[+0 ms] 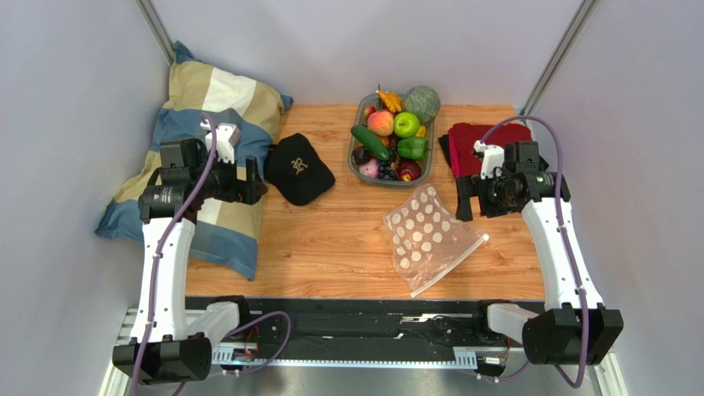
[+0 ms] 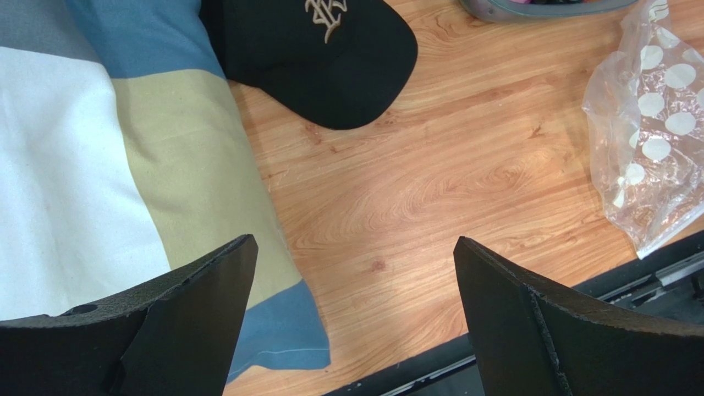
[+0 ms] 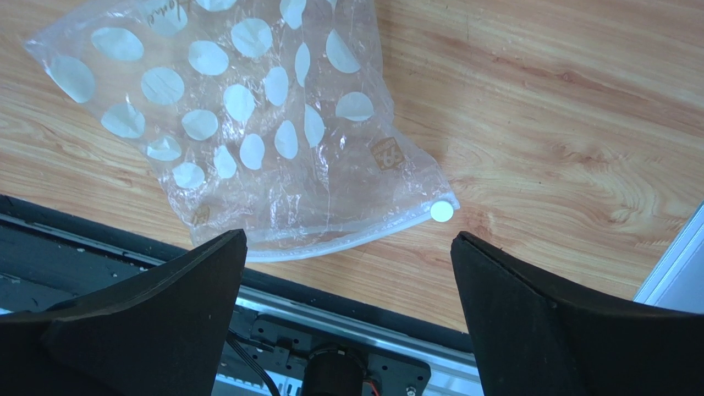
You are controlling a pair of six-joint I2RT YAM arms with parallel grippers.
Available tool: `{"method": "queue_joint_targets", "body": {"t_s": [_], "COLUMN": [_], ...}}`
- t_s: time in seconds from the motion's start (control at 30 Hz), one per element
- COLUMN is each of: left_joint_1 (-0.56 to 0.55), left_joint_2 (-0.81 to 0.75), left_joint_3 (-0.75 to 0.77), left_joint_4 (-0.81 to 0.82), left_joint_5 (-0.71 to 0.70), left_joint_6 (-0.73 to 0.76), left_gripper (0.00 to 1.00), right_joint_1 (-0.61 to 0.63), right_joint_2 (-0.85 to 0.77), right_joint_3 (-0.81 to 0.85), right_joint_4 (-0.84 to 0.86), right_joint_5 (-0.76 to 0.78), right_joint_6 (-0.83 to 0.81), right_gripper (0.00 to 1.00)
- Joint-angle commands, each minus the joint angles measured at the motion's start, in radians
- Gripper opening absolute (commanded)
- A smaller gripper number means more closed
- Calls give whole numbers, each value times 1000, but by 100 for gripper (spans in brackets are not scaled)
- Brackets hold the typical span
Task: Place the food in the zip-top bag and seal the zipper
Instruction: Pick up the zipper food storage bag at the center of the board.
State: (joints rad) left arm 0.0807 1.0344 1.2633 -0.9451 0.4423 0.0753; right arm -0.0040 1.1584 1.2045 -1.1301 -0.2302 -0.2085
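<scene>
The zip-top bag [image 1: 430, 235], clear with white dots, lies flat and empty on the wooden table near the front right; it also shows in the right wrist view [image 3: 248, 124] and the left wrist view [image 2: 661, 132]. Its zipper [image 3: 347, 239] runs along the edge nearest the table front, with a small white slider tab at one end. The food [image 1: 392, 132] is piled in a grey tray [image 1: 354, 161] at the back. My left gripper [image 1: 252, 180] [image 2: 354, 241] hovers open over the pillow's edge. My right gripper [image 1: 463, 198] [image 3: 347, 234] hangs open just right of the bag, holding nothing.
A black cap [image 1: 297, 169] lies left of the tray. A striped pillow [image 1: 206, 165] covers the table's left side. A red cloth [image 1: 471, 140] sits at the back right, behind my right gripper. White walls close in both sides.
</scene>
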Motion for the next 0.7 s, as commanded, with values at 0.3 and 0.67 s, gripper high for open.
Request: {"method": "queue_joint_targets", "body": {"t_s": [0.3, 0.67], "left_joint_1": [2, -4], "left_joint_2": [-36, -45], "left_joint_3": [19, 1], "left_joint_4": [17, 20], "left_joint_5": [73, 240], "left_joint_6": [69, 104], "left_gripper": [99, 99], "right_joint_1": [-1, -1], "right_joint_2": [174, 378], "right_joint_3": [1, -22], "right_joint_4": [-73, -16], "right_joint_5": [42, 14], "right_joint_6": [-138, -180], "right_gripper": [100, 99]}}
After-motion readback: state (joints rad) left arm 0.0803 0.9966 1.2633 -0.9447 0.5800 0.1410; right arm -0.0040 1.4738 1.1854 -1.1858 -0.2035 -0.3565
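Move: The bag lies flat below the right hand: its middle is about 3 cm ahead, 11 cm to the left and 18 cm down. The slider at the right end of its zipper is some 3 cm ahead, 8 cm to the right and equally low. The fruit basket stands about 33 cm ahead and 22 cm left, the red cloth about 32 cm ahead and 12 cm right. From the left hand the bag's middle is about 50 cm right, 1 cm ahead and 26 cm lower. Downward, the right hand sinks about 8 cm towards the zipper side of the bag, its wrist tipping some 20 degrees until the wide-open fingers point nearly straight down over the board; it still touches nothing. The left hand, also open and empty, eases about 2 cm to the right and slightly up and back, turning a little clockwise. ##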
